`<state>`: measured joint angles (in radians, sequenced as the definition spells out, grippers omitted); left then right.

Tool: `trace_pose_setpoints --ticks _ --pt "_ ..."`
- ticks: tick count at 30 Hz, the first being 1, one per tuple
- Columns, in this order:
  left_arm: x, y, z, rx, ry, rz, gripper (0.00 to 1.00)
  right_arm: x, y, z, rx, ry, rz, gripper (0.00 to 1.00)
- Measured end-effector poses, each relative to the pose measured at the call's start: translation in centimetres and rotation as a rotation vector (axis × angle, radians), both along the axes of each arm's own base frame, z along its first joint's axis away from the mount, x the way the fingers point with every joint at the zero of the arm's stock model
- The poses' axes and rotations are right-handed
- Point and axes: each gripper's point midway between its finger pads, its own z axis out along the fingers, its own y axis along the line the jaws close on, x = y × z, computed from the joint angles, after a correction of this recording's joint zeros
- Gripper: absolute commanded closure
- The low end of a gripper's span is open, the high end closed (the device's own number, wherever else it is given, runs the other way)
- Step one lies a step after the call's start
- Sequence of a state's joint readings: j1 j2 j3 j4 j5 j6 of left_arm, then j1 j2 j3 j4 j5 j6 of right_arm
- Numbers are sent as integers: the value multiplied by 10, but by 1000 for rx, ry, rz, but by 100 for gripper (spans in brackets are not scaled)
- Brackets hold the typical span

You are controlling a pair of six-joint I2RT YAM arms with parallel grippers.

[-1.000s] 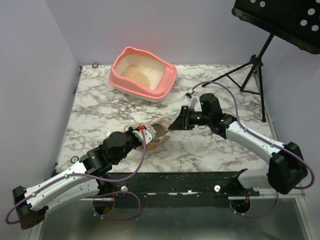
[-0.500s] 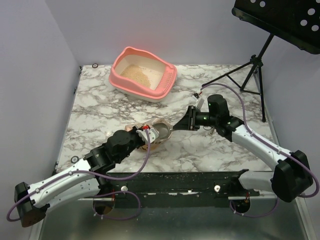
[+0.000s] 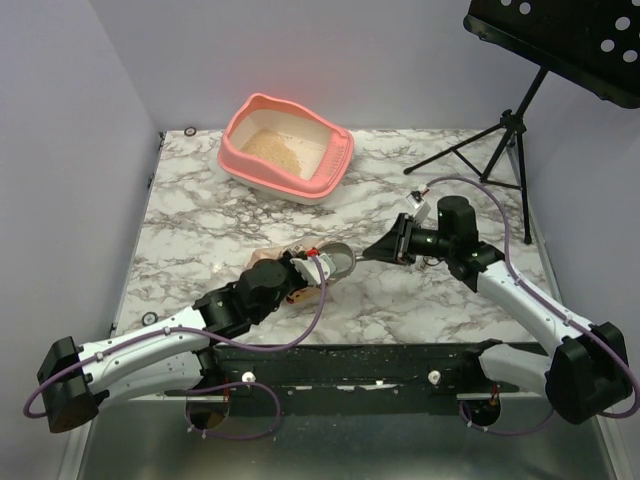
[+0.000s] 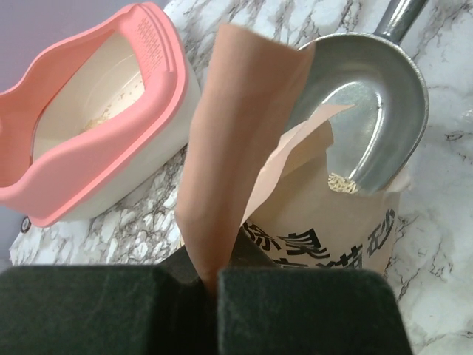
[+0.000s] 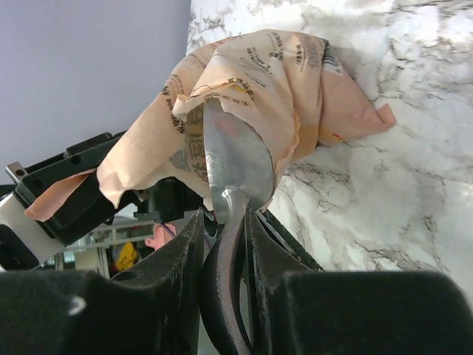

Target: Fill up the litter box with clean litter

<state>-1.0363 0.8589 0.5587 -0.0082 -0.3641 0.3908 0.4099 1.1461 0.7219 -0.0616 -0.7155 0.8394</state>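
Note:
The salmon-pink litter box (image 3: 288, 150) stands at the back of the marble table; it also shows at upper left in the left wrist view (image 4: 96, 133). Clean litter (image 3: 276, 150) lies as a thin beige layer inside it. A peach paper bag (image 3: 283, 264) with black print lies mid-table, and my left gripper (image 4: 214, 285) is shut on the bag's upright flap (image 4: 236, 133). My right gripper (image 5: 225, 229) is shut on the handle of a metal scoop (image 5: 236, 163). The scoop's bowl (image 4: 369, 103) rests at the bag's mouth with a few granules (image 4: 340, 183) in it.
A black music stand's tripod (image 3: 505, 135) stands at the back right, close to the right arm (image 3: 520, 295). A black rail (image 3: 350, 360) runs along the table's near edge. Bare marble (image 3: 200, 220) lies between bag and litter box.
Both arms have shifted to the right. The left gripper has dragged the bag rightward, and the right gripper has drawn back with the scoop, its bowl staying at the bag's mouth.

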Motion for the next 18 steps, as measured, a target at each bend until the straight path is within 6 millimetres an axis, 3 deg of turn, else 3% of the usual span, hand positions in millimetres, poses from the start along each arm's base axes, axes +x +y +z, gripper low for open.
trace_pose_setpoints --ticks 5,18 --pt "0 -2 2 -16 -23 13 100 3 -17 -11 14 33 -43 99" --pt "-6 -4 -5 -54 -39 -18 100 -14 -25 -43 195 15 -17 99"
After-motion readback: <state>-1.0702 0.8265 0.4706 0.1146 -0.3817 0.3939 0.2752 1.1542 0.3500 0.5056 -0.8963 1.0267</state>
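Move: The right hand grips the scoop's handle, with the bowl some 6 cm to its left, level with it in reach and 3 cm lower. The bag mouth is about 10 cm to its left, 1 cm back and 5 cm below; the litter box is roughly 33 cm ahead, 20 cm left and 12 cm lower. From the left hand, pinching the rim, the mouth lies about 3 cm right, level in reach and 5 cm down. With the scoop's lip still inside the bag mouth, the right hand keeps its grip on the handle and sinks about 4 cm while easing some 2.5 cm to its right, away from the left hand. The wrist rocks about 10 degrees so the finger and bowl end lifts relative to the handle. The left hand stays nearly in place, still pinching the paper rim. ##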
